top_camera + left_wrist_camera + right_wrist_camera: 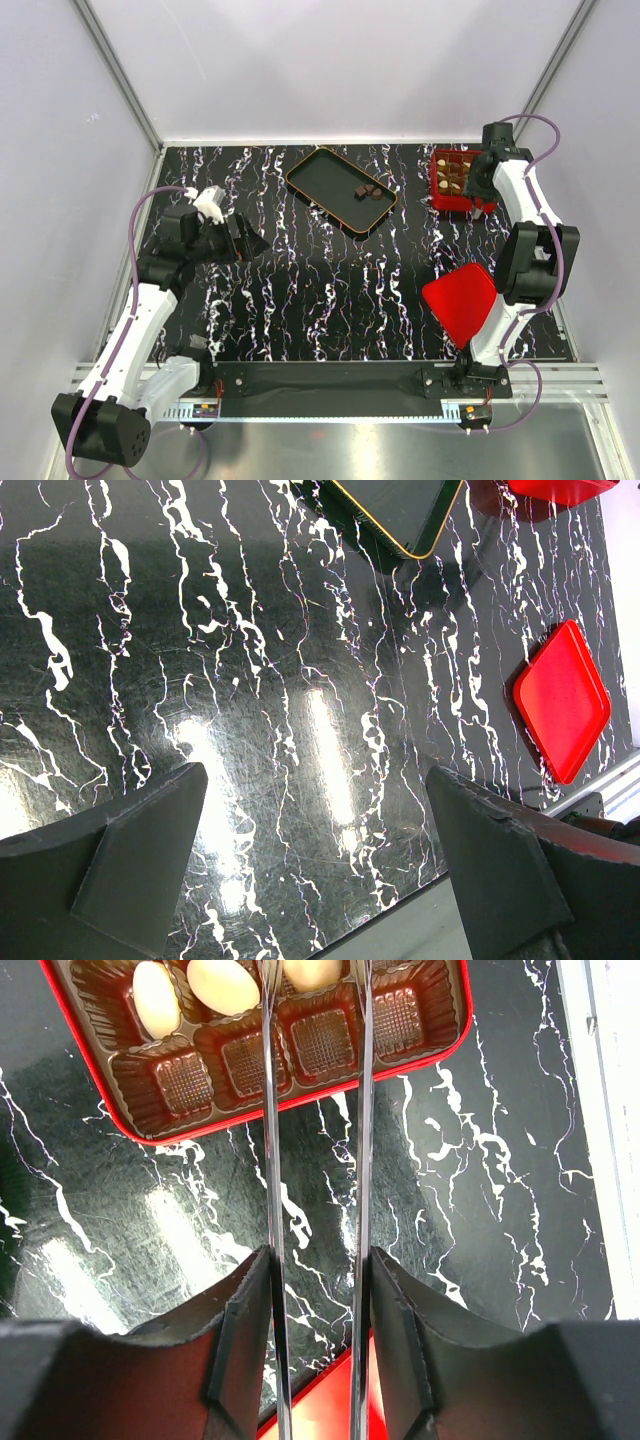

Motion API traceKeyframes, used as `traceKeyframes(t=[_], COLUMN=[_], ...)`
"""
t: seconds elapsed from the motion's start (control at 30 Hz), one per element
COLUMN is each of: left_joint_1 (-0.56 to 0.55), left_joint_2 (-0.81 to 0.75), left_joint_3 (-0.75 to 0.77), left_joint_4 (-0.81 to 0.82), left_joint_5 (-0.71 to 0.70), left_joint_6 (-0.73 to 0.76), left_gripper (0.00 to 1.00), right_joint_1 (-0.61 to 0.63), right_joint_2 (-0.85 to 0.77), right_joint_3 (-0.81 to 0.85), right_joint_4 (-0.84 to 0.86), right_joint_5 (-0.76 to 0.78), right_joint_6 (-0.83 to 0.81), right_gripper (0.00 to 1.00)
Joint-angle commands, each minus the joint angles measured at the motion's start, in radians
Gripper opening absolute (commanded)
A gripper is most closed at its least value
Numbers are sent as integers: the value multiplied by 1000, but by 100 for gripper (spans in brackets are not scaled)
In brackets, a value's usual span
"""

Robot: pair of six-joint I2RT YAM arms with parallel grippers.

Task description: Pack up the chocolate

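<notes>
The chocolate shows in two places. A few dark pieces (367, 191) lie in the black tray (325, 175), and cream-white ovals (225, 985) sit in the red gridded box (150, 1125), whose nearest row of cells is bare. My right gripper (318, 1258) hovers beside the box (452, 182), shut on metal tongs (270, 1110). The two blades stand apart and reach over the box. The right gripper (482, 187) is at the table's far right. My left gripper (315, 775) is wide open over bare marble, with nothing between its fingers, at the left (245, 240).
The flat red lid (460, 300) lies near the right arm's base and also shows in the left wrist view, lid (562, 702). The orange-rimmed tray corner (400, 505) is ahead of the left gripper. Enclosure walls ring the black marbled table (330, 290).
</notes>
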Motion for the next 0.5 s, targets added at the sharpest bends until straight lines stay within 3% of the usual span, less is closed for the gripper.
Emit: traceKeyframes(t=[0.0, 0.27, 0.47], left_joint_1=[2, 2, 2], left_joint_2=[-10, -15, -15], left_joint_3=[5, 5, 6], left_joint_4=[32, 32, 35], left_joint_5=[-7, -8, -10], left_joint_6=[17, 17, 17], left_gripper=[99, 99, 99], right_joint_1=[2, 47, 284], right_joint_2=[-18, -55, -67], right_joint_3=[62, 110, 127], right_joint_4=[0, -35, -32], right_joint_5=[-6, -31, -46], right_joint_6=[10, 29, 33], right_gripper=[48, 49, 49])
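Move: The nearest of the dark chocolates left in the tray lies about 23 cm to the right hand's left, level with it fore and aft and some 12 cm below. Another dark chocolate lies about 4 cm to the left of that one, and the dark tray's middle some 9 cm to its left. The red box, partly filled, has its middle about 4 cm ahead of the right hand and 11 cm below. From the left hand, the nearest chocolate lies roughly 19 cm ahead and 33 cm to the right. The chocolates in the red box are left behind: the right hand first rises about 3 cm, easing slightly forward, then swings left, gathering speed, across the box towards the tray with the last dark chocolates. It covers some 8 cm sideways and turns about 10 degrees counter-clockwise, its long thin fingers staying half open. ##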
